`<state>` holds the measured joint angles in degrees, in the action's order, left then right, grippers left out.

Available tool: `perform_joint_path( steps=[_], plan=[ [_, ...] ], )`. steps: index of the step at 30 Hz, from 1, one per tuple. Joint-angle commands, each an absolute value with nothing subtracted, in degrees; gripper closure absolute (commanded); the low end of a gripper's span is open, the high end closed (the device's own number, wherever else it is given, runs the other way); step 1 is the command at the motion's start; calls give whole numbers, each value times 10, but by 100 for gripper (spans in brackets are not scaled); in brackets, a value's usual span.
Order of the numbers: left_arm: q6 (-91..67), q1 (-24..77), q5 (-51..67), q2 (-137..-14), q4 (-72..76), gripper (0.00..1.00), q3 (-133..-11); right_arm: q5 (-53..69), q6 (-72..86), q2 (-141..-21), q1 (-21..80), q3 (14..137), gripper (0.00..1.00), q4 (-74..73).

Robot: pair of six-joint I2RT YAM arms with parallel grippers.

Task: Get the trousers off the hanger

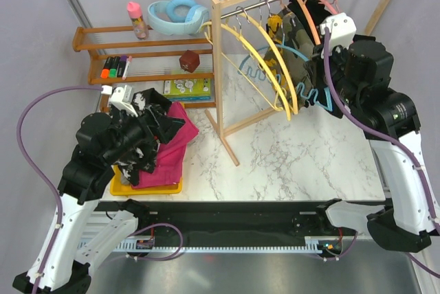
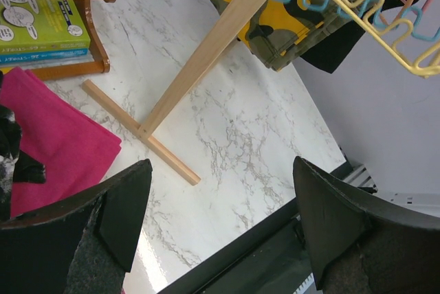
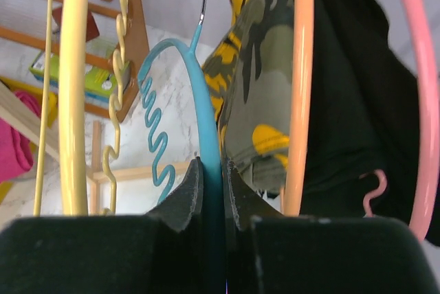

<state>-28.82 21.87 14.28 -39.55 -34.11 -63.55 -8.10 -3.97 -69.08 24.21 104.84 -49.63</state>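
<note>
Olive-and-yellow camouflage trousers [image 1: 280,36] [image 3: 265,81] hang behind a blue hanger [image 1: 292,49] [image 3: 206,136] on the rack rail. Plain black trousers [image 3: 350,102] hang just behind them. My right gripper [image 1: 315,86] [image 3: 212,170] is shut on the blue hanger's arm, right beside the camouflage cloth. Magenta trousers [image 1: 172,150] [image 2: 55,136] and black white-speckled ones [image 1: 148,102] lie heaped on a yellow tray [image 1: 148,188] at the left. Above that heap my left gripper [image 1: 157,121] [image 2: 220,163] stands wide open with nothing between its fingers.
The wooden rack [image 1: 218,67] has a floor bar [image 2: 141,132] running across the marble table [image 1: 295,156]. Bare yellow hangers [image 1: 265,53], an orange hanger [image 3: 300,88] and a pink hanger [image 3: 426,102] crowd the rail. A wooden shelf [image 1: 137,53] with small items stands back left.
</note>
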Motion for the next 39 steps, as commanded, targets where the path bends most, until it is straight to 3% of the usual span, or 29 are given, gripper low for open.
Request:
perform_joint_path(
  steps=[1, 23, 39],
  plan=[
    [-290, 217, 169, -394, -315, 11, -628, -102, -71, -707, 247, 1109, 100, -415],
    [-271, 217, 171, -396, -312, 11, -650, -63, -79, -762, 264, 1175, 100, -330],
    [-276, 218, 183, -402, -311, 11, -657, -51, -37, -651, 283, 1014, 100, -323]
  ],
)
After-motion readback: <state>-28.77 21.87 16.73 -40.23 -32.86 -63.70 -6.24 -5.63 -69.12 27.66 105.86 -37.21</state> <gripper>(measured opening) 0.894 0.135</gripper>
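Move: The right hand has the blue hanger by one shoulder. The free stretch of rail its hook goes to lies about 13 cm ahead, 6 cm left and 12 cm above. The nearer yellow hanger is some 8 cm left and 2 cm ahead, at hand height; the orange one is roughly 8 cm ahead and 1 cm right; the camouflage trousers are 9 cm ahead, 3 cm left, a little lower. For the left hand, that stretch is about 23 cm ahead, 20 cm right and 20 cm up. Upward and forward first, about 8 cm up and 4 cm out, the right hand raises the pinched blue hanger between the yellow and orange hangers towards the rail, tipping its fingers up some 15 degrees and easing 3 cm left. Then it draws back about 3 cm and sinks 2 cm to bring the hook over the rail, keeping its grip. ##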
